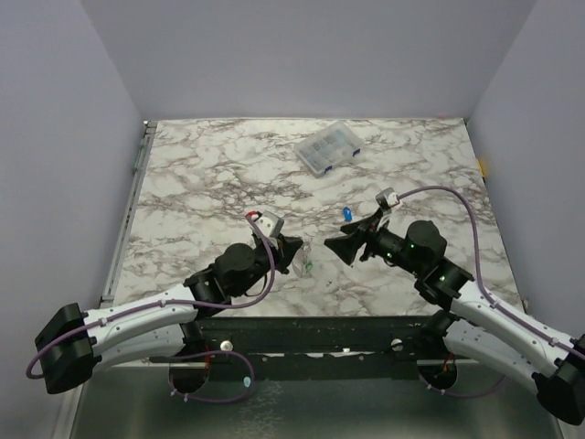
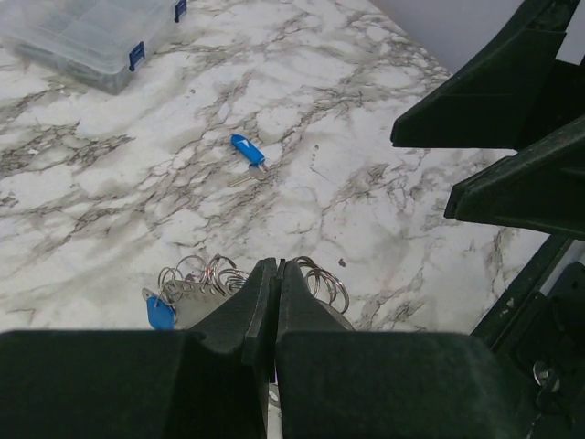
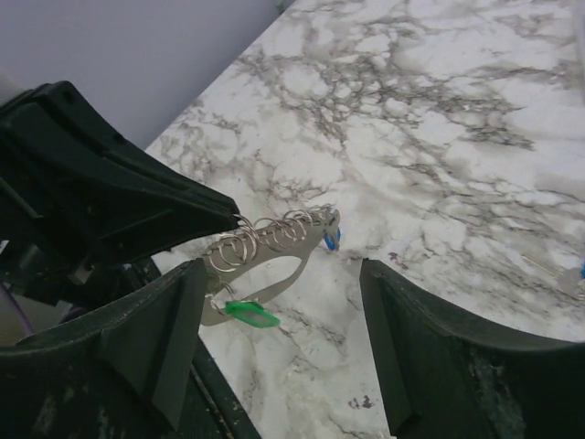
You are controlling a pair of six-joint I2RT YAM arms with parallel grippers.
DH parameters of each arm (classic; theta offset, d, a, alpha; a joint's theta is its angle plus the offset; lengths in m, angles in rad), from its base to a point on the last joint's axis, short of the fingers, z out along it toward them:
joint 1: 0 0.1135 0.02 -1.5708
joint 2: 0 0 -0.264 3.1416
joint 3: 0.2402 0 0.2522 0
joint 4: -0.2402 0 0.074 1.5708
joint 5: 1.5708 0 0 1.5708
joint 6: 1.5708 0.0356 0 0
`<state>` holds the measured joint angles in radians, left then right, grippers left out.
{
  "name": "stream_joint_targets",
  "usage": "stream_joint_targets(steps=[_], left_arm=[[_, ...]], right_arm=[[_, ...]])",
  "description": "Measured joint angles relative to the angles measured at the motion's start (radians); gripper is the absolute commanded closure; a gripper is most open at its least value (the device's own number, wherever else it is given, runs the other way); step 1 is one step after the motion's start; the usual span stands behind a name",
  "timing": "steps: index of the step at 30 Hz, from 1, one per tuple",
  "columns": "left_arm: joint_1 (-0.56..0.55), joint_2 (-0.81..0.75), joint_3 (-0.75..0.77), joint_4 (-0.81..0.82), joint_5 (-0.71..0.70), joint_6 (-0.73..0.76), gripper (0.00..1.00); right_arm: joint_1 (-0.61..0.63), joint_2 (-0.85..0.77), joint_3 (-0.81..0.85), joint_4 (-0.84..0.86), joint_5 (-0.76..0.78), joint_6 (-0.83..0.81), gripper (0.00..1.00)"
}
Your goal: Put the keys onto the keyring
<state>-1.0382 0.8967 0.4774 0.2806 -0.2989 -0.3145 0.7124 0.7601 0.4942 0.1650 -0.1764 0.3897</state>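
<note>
My left gripper [image 1: 294, 252] [image 2: 276, 267] is shut on the keyring [image 3: 274, 240], a silvery flat loop carrying several wire rings [image 2: 322, 279], and holds it well above the table. A green key [image 3: 250, 314] [image 1: 309, 268] and a blue key [image 2: 160, 312] [image 3: 332, 240] hang from it. Another blue key [image 1: 347, 213] [image 2: 247, 150] lies loose on the marble beyond. My right gripper [image 1: 333, 249] [image 3: 281, 274] stands open, facing the left one. Its fingers [image 3: 155, 338] are still short of the keyring.
A clear plastic compartment box [image 1: 327, 146] [image 2: 87, 37] sits at the back of the marble table [image 1: 210, 183]. The black frame rail [image 1: 311, 331] runs along the near edge under both arms. Walls close in the left, right and back sides.
</note>
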Motion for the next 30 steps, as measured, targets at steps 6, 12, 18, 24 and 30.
stream_joint_targets(steps=[6, 12, 18, 24, 30], left_arm=[[0.0, 0.006, -0.156, 0.19, 0.03, -0.056, 1.0], [0.0, 0.021, -0.261, 0.317, 0.03, -0.142, 1.0], [0.0, 0.02, -0.346, 0.448, 0.029, -0.217, 1.0], [0.0, 0.067, -0.396, 0.575, 0.029, -0.27, 1.0], [0.0, 0.134, -0.416, 0.672, 0.035, -0.302, 1.0]], right_arm=[[0.0, 0.116, -0.006, 0.096, -0.1, 0.018, 0.45], [0.0, 0.238, -0.046, 0.169, -0.179, 0.051, 0.56], [0.0, 0.336, -0.069, 0.206, -0.254, 0.076, 0.62], [0.005, 0.406, -0.079, 0.257, -0.293, 0.099, 0.62], [0.016, 0.477, -0.079, 0.325, -0.312, 0.117, 0.63]])
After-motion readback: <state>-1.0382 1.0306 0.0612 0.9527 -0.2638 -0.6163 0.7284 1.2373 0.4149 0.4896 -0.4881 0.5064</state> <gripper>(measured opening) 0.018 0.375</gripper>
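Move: The keyring, a grey loop strung with small rings, is already pinched in the left fingertips; its middle hangs some 4 cm below that hand and 1 cm forward. From the open right hand, the keyring is about 8 cm to the left, level fore and aft and 6 cm lower. Its green tag hangs about 4 cm below its middle. The loose blue-tagged key lies on the table, roughly 18 cm ahead and 4 cm right of the right hand, 20 cm lower. The keyring, still pinched by the left fingers, is carried down about 7 cm and slightly back, that hand rolling some 20 degrees about its own fingers. Towards it comes the right hand, down about 11 cm and 6 cm left, its fingers tipping down and swinging counter-clockwise while they narrow from wide open to a part-open gap by the rings. ##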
